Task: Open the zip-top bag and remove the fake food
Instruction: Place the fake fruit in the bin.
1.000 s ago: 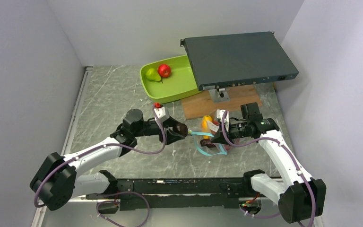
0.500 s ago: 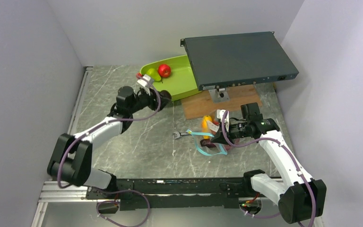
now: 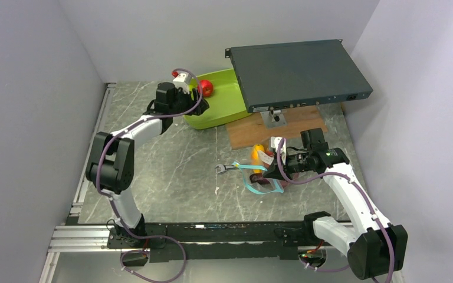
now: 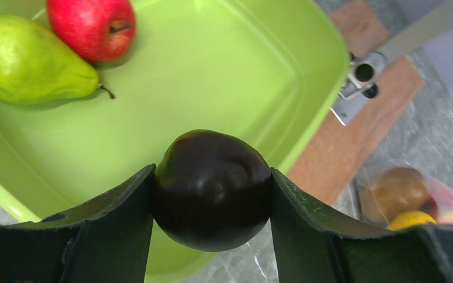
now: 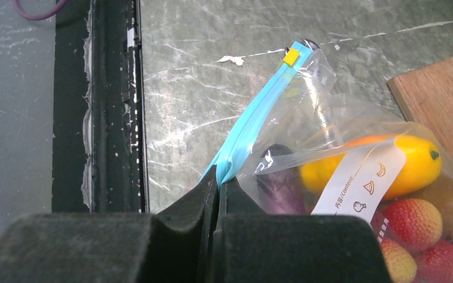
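My left gripper (image 4: 212,191) is shut on a dark plum (image 4: 212,187), held over the near rim of the lime-green tray (image 4: 236,76); in the top view it (image 3: 199,101) hangs at the tray's left edge. A red apple (image 4: 91,25) and a green pear (image 4: 26,62) lie in the tray. My right gripper (image 5: 219,184) is shut on the blue zip strip (image 5: 253,127) of the clear zip-top bag (image 5: 330,124), which lies on the table (image 3: 265,171). Inside the bag I see a yellow mango (image 5: 389,168), a purple eggplant (image 5: 280,187) and red lychees (image 5: 416,227).
A dark flat box (image 3: 298,73) on a stand overhangs a wooden board (image 3: 253,132) right of the tray. A wrench (image 3: 227,168) lies left of the bag. A black rail (image 5: 112,106) runs along the table's near edge. Walls close in left, right and behind.
My left arm has swung from beside the bag toward the far side, carrying the plum to the tray. The right gripper and the bag have not moved.
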Tool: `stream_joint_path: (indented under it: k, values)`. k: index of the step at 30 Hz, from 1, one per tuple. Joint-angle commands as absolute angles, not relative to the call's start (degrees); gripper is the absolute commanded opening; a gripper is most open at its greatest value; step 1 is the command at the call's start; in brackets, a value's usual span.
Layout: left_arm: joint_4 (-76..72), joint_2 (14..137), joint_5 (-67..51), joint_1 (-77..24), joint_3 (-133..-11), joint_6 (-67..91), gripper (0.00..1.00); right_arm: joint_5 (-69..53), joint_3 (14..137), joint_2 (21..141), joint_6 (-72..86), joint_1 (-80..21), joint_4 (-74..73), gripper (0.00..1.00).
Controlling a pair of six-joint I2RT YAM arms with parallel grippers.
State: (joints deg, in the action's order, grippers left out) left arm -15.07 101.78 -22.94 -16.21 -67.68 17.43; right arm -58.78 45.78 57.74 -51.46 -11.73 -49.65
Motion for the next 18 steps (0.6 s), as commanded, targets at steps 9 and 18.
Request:
stream_joint_path:
  k: [9,18]
  values:
    - [-0.8,108.1,-13.9,-16.4,-79.4,15.1,0.45,-60.3,46.5,56.8,-52.9,-12.0,-49.4,0.00]
    - [-2.5,104.7,-13.4,-16.5,-77.4,14.5,0.71,-60.2,46.5,57.0,-52.8,-12.0,-49.4,0.00]
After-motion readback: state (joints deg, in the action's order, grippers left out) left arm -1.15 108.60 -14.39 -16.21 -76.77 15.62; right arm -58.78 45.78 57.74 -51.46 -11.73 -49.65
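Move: Some 6 cm ahead of the left hand, 3 cm to its right and 11 cm below is the middle of the green bin; this hand already holds the eggplant above the bin's near part. The pear lies about 11 cm ahead and 7 cm left, the apple 13 cm ahead and 1 cm left, both roughly 10 cm lower. From the right hand, the bin is about 35 cm ahead and 21 cm left, some 11 cm below. Lowering the eggplant about 4.5 cm into the near part of the bin, the left hand first eases some 2 cm forward, then drifts about 2 cm left towards the pear. The wrist tips its fingers down by roughly 10 degrees and turns slightly counter-clockwise; the fingers keep their pinch as the sinking stops. The right hand stays put, still gripping the bag's blue zip edge. ##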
